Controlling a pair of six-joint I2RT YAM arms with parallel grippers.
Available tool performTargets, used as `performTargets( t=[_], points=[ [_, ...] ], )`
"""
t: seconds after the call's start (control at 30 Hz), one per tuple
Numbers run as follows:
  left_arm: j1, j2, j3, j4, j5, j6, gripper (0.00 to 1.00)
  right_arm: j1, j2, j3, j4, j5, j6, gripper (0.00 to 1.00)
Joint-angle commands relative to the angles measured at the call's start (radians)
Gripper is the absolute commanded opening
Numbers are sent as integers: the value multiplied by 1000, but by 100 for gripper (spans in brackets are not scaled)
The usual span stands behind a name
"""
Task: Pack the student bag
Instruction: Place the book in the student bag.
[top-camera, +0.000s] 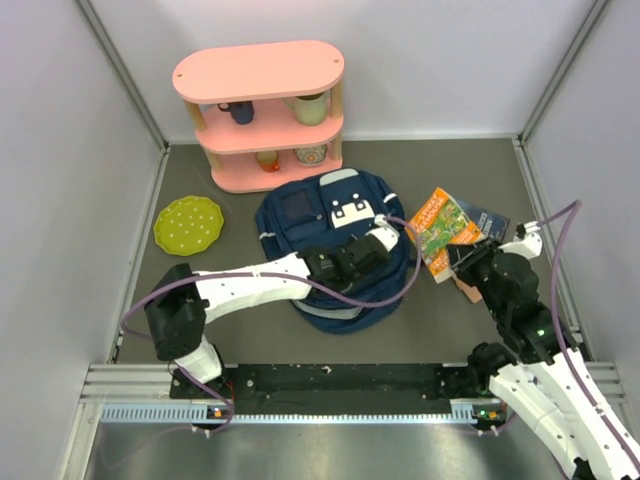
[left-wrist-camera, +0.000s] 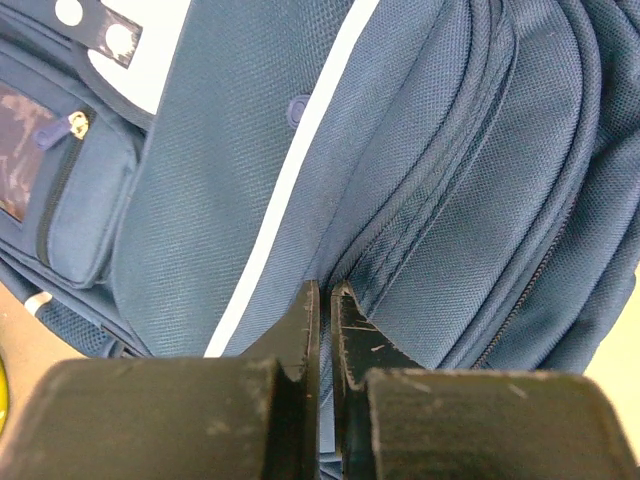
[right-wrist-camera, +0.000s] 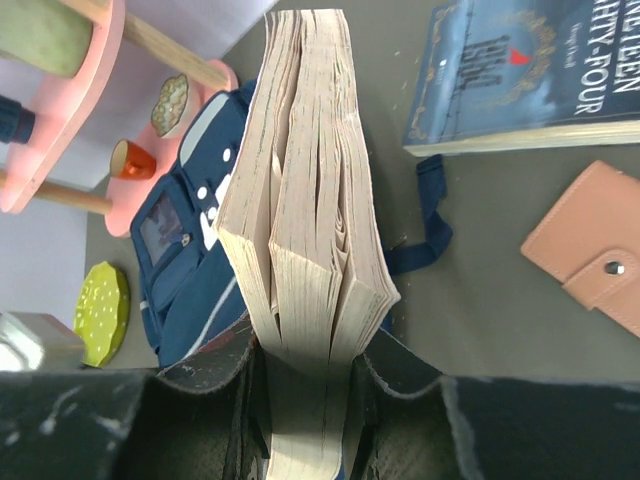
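The student bag (top-camera: 300, 215) is a navy backpack with a white stripe, lying flat mid-table. My left gripper (top-camera: 386, 238) rests on its right side. In the left wrist view the left gripper (left-wrist-camera: 325, 292) is shut at the seam beside a zipper of the bag (left-wrist-camera: 230, 170), with a thin strip of blue fabric between its fingers. My right gripper (top-camera: 466, 260) is just right of the bag, shut on a thick paperback book (top-camera: 441, 226) with a colourful cover. The right wrist view shows the book (right-wrist-camera: 305, 200) page-edge up, pages fanning, in the gripper (right-wrist-camera: 310, 345).
A pink three-tier shelf (top-camera: 260, 72) with cups stands behind the bag. A green plate (top-camera: 188, 223) lies at the left. A dark blue book (right-wrist-camera: 520, 80) and a pink wallet (right-wrist-camera: 590, 260) lie right of the bag. A bag strap (right-wrist-camera: 425, 230) trails on the table.
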Motion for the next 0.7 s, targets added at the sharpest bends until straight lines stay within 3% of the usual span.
performTargets(
  t=[0.0, 0.27, 0.67],
  points=[
    [96, -86, 106, 38, -28, -15, 0, -4, -58, 95, -3, 112, -12, 0],
    [284, -189, 173, 67, 272, -102, 0, -6, -170, 82, -55, 118, 37, 0],
    [340, -178, 259, 73, 368, -203, 0, -3, -211, 62, -90, -213, 232, 0]
  ],
)
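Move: My left fingers are already shut on the edge of the student bag's front panel, its opening about 9 cm back, 3 cm to their left and some 7 cm lower. The orange book is in my right grip, about 14 cm right of the left hand and 5 cm farther out. From my right hand the opening lies 18 cm left, 9 cm back and 16 cm down; the blue book is 6 cm ahead and 9 cm right, the wallet 3 cm back and 11 cm right, both about 20 cm below. I keep my left hand's pinch on the panel edge and haul it up about 11 cm and some 6 cm forward, peeling it away from the bag's near end while the wrist rolls right side up by roughly 25 degrees. My right hand keeps hold of the orange book, easing back some 4 cm as it swings right and then left again. ##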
